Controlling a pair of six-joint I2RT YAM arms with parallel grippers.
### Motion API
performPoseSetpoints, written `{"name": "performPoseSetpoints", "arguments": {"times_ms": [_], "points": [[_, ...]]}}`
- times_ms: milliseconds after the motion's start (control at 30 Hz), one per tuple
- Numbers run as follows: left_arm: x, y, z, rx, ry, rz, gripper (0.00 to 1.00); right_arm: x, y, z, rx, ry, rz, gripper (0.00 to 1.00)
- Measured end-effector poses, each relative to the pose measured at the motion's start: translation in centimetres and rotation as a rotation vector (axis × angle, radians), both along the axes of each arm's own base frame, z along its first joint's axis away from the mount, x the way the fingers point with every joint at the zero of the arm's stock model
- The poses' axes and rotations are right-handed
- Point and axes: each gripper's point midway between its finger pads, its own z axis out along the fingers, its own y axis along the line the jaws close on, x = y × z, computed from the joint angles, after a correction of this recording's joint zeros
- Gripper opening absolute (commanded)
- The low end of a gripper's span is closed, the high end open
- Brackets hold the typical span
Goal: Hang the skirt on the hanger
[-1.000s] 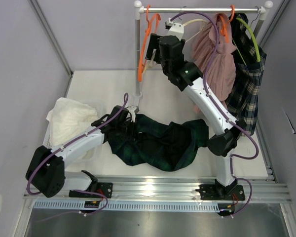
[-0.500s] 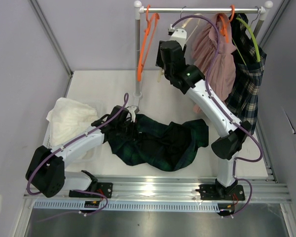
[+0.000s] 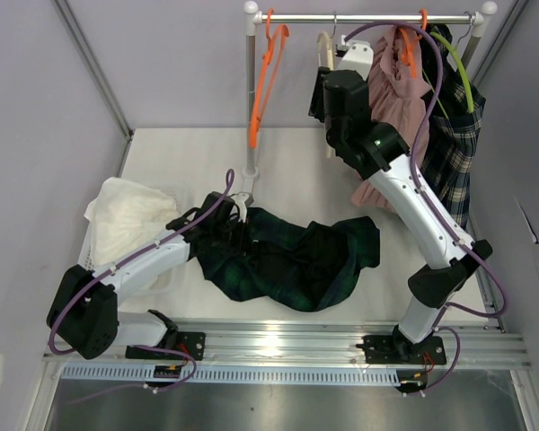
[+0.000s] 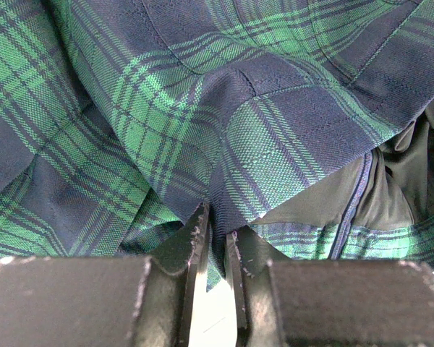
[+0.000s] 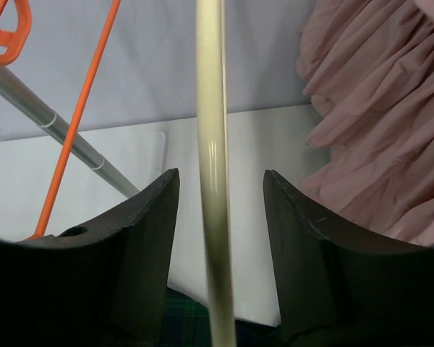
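The dark green plaid skirt [image 3: 287, 256] lies crumpled on the white table in front of the arms. My left gripper [image 3: 236, 218] is at its left end, shut on a fold of the skirt [image 4: 224, 108], with the cloth pinched between the left gripper's [image 4: 215, 220] tips. High at the rack, my right gripper [image 3: 322, 97] is open. The cream hanger's [image 3: 324, 47] bar [image 5: 211, 108] runs upright between the right gripper's [image 5: 220, 177] jaws, with a gap on each side.
The rail [image 3: 368, 17] also carries an orange hanger [image 3: 262, 90], a pink skirt [image 3: 391, 99] close to the right gripper, and a plaid skirt [image 3: 454, 153] on a green hanger. The rack's pole [image 3: 250, 108] stands behind the left gripper. White cloth [image 3: 130, 224] lies at far left.
My right arm has moved right and up along the rail, and its jaws have narrowed around the cream hanger's bar. The left gripper and the skirt have not moved.
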Motion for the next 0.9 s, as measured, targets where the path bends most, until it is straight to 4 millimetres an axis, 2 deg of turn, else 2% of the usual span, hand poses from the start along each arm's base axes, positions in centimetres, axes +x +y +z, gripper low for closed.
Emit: {"name": "performPoseSetpoints", "arguments": {"times_ms": [133,233,300,433,633,900], "points": [[0.0,0.0,0.0,0.000,-0.001,0.000,0.17,0.7,-1.0,-0.1,-0.011,0.005,0.001,0.44],[0.0,0.0,0.0,0.000,-0.001,0.000,0.17,1.3,-1.6,-0.2,-0.030,0.013,0.000,0.33],[0.0,0.0,0.1,0.000,-0.002,0.000,0.17,1.8,-1.5,0.2,-0.035,0.009,0.006,0.24],[0.0,0.0,0.0,0.000,-0.002,0.000,0.17,2.2,-1.1,0.4,-0.050,0.009,0.022,0.21],[0.0,0.0,0.0,0.000,-0.002,0.000,0.17,2.3,-1.0,0.4,-0.078,0.009,0.041,0.00],[0.0,0.0,0.1,0.000,-0.003,0.000,0.17,2.7,-0.9,0.5,-0.108,-0.002,0.082,0.00]]}}
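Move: The cream hanger's near limb hangs upright just ahead of the right hand's half-open fingers, roughly 3 cm farther out, 1 cm to the right and about level. The orange hanger hangs about 11 cm left of the right hand and level with it in reach; the pink dress is some 13 cm to its right, with its middle about 10 cm lower. From the left hand, the cream hanger is about 23 cm ahead, 18 cm right and 34 cm up. The cream hanger's near limb is taken between the right hand's fingers: the hand eases forward about 2.5 cm and roughly 1 cm to the right, straddling the limb, while the fingers close from half open and pinch it from both sides. Keeping that pinch, the wrist turns slightly counter-clockwise and its left side dips, each some 5 degrees. ##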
